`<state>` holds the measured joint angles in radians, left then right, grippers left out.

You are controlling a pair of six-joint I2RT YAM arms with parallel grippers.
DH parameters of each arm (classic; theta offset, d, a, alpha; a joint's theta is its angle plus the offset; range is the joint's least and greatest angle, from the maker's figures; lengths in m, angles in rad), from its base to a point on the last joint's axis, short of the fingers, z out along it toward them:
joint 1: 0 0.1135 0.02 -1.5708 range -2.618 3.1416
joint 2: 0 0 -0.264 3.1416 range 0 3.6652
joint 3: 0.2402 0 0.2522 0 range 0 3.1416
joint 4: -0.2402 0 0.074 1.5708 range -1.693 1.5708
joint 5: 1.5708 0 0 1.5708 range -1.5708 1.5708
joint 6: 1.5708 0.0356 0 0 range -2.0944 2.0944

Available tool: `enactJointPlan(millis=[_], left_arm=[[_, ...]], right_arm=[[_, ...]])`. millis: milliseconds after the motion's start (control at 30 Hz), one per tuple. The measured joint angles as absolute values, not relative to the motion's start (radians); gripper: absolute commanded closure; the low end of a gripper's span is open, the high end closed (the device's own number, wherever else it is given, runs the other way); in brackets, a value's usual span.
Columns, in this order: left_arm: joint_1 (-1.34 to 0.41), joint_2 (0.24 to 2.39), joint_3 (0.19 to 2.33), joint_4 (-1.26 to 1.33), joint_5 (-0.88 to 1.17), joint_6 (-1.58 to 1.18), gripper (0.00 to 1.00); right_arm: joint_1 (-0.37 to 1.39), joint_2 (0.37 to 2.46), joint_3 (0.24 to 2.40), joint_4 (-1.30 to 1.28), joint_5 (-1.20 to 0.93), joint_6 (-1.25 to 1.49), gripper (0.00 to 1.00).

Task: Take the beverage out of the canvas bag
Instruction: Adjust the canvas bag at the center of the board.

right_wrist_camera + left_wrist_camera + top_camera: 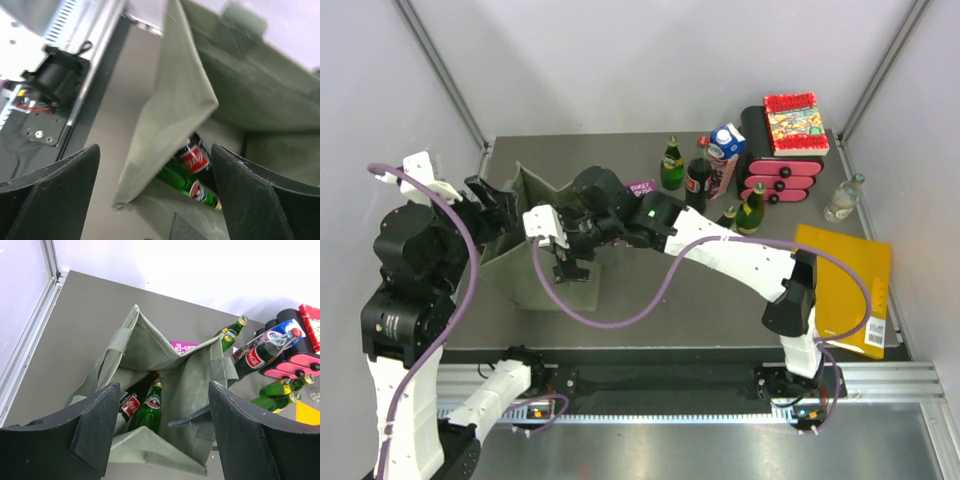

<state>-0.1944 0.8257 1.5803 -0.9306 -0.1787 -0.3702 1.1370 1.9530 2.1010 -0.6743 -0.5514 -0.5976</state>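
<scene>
The olive canvas bag (535, 262) lies at the left of the table with its mouth open (165, 360). Inside it lie two beverages side by side: a dark cola bottle with a red label (131, 402) (196, 159) and a green glass bottle (149, 409) (187, 184). My left gripper (162, 425) (505, 208) hovers open over the bag's left rim, holding nothing. At the bag's near rim my right gripper (155, 195) (570, 262) is open; a fold of the bag's wall (170, 115) hangs between its fingers, and one fingertip (192, 419) reaches into the bag.
To the right of the bag lies a pink book (640, 187). At the back right stand a green bottle (671, 165), a cola bottle (697, 175), a carton (724, 158), more green bottles (750, 208), a pink drawer box (782, 172) bearing a red book (795, 122), and a clear bottle (843, 198). A yellow book (845, 285) lies at the right.
</scene>
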Motion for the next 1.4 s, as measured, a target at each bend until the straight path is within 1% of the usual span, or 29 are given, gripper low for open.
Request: enactJointPlan(millis=[33,67,133,167,267,367,400,567,700,900,1067,1400], left_arm=[[-0.194,0.824,1.583,-0.938,-0.178,-0.365,0.24],[-0.194,0.823,1.583,-0.945,-0.177,-0.363,0.24],[-0.194,0.823,1.581,-0.958,-0.174,-0.36,0.24],[-0.194,0.823,1.58,-0.96,-0.173,-0.36,0.24],[-0.194,0.82,1.568,-0.96,-0.165,-0.36,0.24],[-0.194,0.813,1.546,-0.96,-0.145,-0.36,0.24],[-0.194,0.812,1.535,-0.96,-0.136,-0.36,0.24],[-0.194,0.812,1.491,-0.965,-0.084,-0.358,0.24],[-0.194,0.806,1.459,-0.973,-0.049,-0.355,0.24],[-0.194,0.766,1.417,-1.013,-0.023,-0.356,0.24],[-0.194,0.733,1.407,-1.044,0.014,-0.351,0.24],[-0.194,0.699,1.327,-1.106,0.121,-0.258,0.22]], right_arm=[[1.139,1.96,2.101,-0.667,-0.52,-0.586,0.23],[1.141,1.967,2.101,-0.665,-0.495,-0.578,0.42],[1.142,1.974,2.095,-0.661,-0.462,-0.574,0.55],[1.144,1.973,2.078,-0.658,-0.452,-0.57,0.66],[1.165,1.941,1.972,-0.62,-0.436,-0.61,0.8],[1.208,1.86,1.786,-0.563,-0.398,-0.68,0.87],[1.225,1.826,1.718,-0.548,-0.385,-0.708,0.88],[1.283,1.75,1.524,-0.422,-0.298,-0.805,0.92],[1.331,1.746,1.436,-0.334,-0.217,-0.86,0.93],[1.409,1.793,1.413,-0.255,-0.124,-0.899,0.93],[1.457,1.831,1.369,-0.209,-0.078,-0.916,0.91],[1.488,1.852,1.361,-0.199,-0.049,-0.904,0.87]])
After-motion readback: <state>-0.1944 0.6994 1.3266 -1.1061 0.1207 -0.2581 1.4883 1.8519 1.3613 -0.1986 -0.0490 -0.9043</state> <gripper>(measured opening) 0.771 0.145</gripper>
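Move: The near right part of the canvas bag's rim lies just beneath the open right gripper, about 6 cm below and level with it otherwise. Inside the bag the Coca-Cola bottle lies some 12 cm ahead, 10 cm left and 20 cm below this hand; the purple book lies about 30 cm ahead, 12 cm right and 30 cm below. From the left gripper that rim is about 6 cm back, 9 cm right and 19 cm lower. Lower the right gripper onto the near right rim of the canvas bag, shut the fingers early to pinch the cloth, and haul it down and back towards the bases, about 18 cm down in all, rolling the wrist some 30 degrees. Meanwhile sink the open left gripper about 11 cm over the bag, drawing it slightly back and right, tipping it down and turning it clockwise. ##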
